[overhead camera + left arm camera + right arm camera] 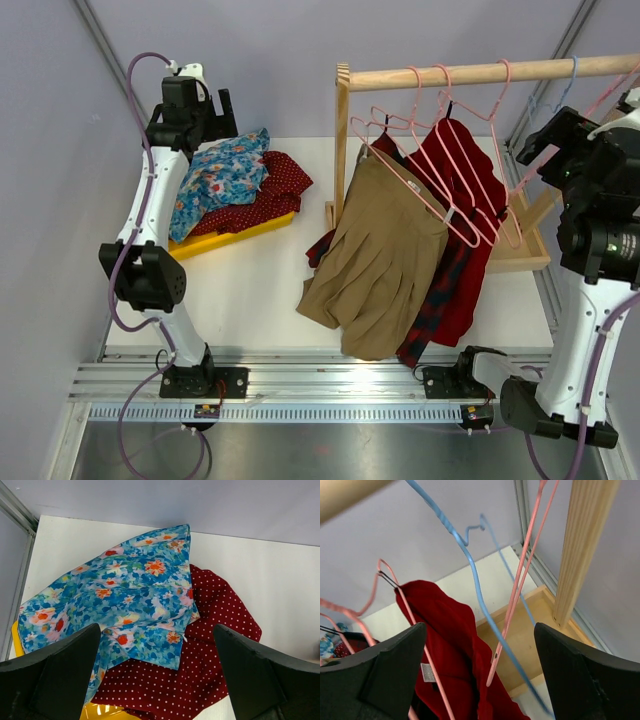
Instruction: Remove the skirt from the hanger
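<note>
A tan skirt (375, 255) hangs from a pink hanger (400, 165) on the wooden rail (480, 72), left of a red garment (462, 190) and a dark plaid piece (435, 300). My right gripper (545, 140) is high up at the rail's right end, apart from the tan skirt. In the right wrist view it (480, 627) stands open, with a bare blue hanger (475, 580) and a bare pink hanger (512, 610) crossing the gap untouched, and the red garment (445, 645) below. My left gripper (215, 112) is open above a floral cloth (120, 590).
The floral cloth (220, 175) lies on a red dotted cloth (275, 190) in a yellow tray (240, 235) at the back left. The rack's wooden base (520, 255) and its upright post (580, 545) stand close to my right gripper. Several empty hangers hang on the rail.
</note>
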Robot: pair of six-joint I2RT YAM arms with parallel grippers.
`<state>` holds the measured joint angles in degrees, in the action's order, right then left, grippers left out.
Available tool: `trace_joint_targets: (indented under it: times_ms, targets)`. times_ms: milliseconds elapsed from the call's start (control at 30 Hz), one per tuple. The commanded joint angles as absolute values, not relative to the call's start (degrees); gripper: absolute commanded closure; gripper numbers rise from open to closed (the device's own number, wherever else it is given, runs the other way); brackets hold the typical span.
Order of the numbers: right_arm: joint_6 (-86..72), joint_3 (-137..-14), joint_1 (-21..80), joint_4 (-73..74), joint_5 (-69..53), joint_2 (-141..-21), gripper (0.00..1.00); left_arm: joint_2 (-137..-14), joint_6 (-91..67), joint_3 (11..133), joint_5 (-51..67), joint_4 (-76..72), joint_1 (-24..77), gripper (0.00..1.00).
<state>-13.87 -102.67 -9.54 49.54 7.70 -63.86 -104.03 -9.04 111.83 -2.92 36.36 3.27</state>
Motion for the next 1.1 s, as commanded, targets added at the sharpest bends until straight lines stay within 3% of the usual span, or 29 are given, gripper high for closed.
trace_joint_targets:
  times_ms: [0, 167, 333, 500, 700, 733, 767, 833, 867, 1067]
  targets:
    - [-14.9, -107.9, -9.8, 48.6, 9.4, -61.7, 0.04, -99.9, -9.0, 111.8, -0.6, 34.2, 3.1, 0.01]
    - [-18.9, -112.7, -9.8, 49.3, -7.5, -63.1, 0.06, -99.1, -8.4, 111.7, -0.6, 34.3, 3.1, 0.01]
    - [-22.8, -109.9, -9.8, 45.7, -21.5, -63.6, 0.1, -98.8, -8.3, 111.5, -0.5, 34.3, 3.1, 0.01]
    - [-24.5, -104.3, -9.8, 42.2, -24.7, -64.7, 0.14, -98.5, -7.8, 111.4, -0.7, 34.3, 3.1, 0.01]
    - [-24.9, -100.1, -9.8, 40.2, -25.6, -66.4, 0.26, -98.3, -7.4, 111.1, -1.1, 34.2, 3.1, 0.01]
    - [-25.0, -99.6, -9.8, 40.0, -25.7, -66.4, 0.3, -98.4, -7.3, 111.1, -1.1, 34.2, 3.1, 0.01]
    - [-25.0, -98.6, -9.7, 39.6, -25.7, -66.4, 0.52, -98.5, -7.3, 111.1, -1.1, 34.2, 3.1, 0.01]
    - [-24.6, -97.9, -9.8, 39.6, -25.8, -66.5, 0.75, -98.5, -7.2, 111.1, -1.2, 34.2, 3.1, 0.01]
    - [-24.4, -97.6, -9.8, 39.7, -25.5, -66.5, 1.0, -98.6, -7.3, 111.1, -1.2, 34.2, 3.1, 0.01]
    - [-22.3, -101.6, -9.8, 41.5, -24.2, -66.8, 1.0, -98.1, -7.2, 110.8, -0.5, 33.7, 3.1, 0.01]
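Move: To the right hand's left by about 10 cm, some 4 cm ahead and 2 cm lower, is the near shoulder of the pink hanger that holds the dark red skirt. The skirt hangs about 8 cm ahead, 11 cm left and 20 cm below. The empty blue hanger is some 5 cm straight ahead; the next pink hanger is about 18 cm left and 6 cm ahead. From the left hand, the pink hanger's shoulder lies roughly 50 cm right, 18 cm back and 14 cm higher. Backing off the blue hanger, the open right hand rises about 7 cm, swings some 10 cm left, then dips forward and down to the skirt's pink hanger. It turns about 30 degrees counter-clockwise, its left side rolling up, and pinches the near shoulder wire just below the neck. The empty left hand lifts about 2 cm over the bin. ##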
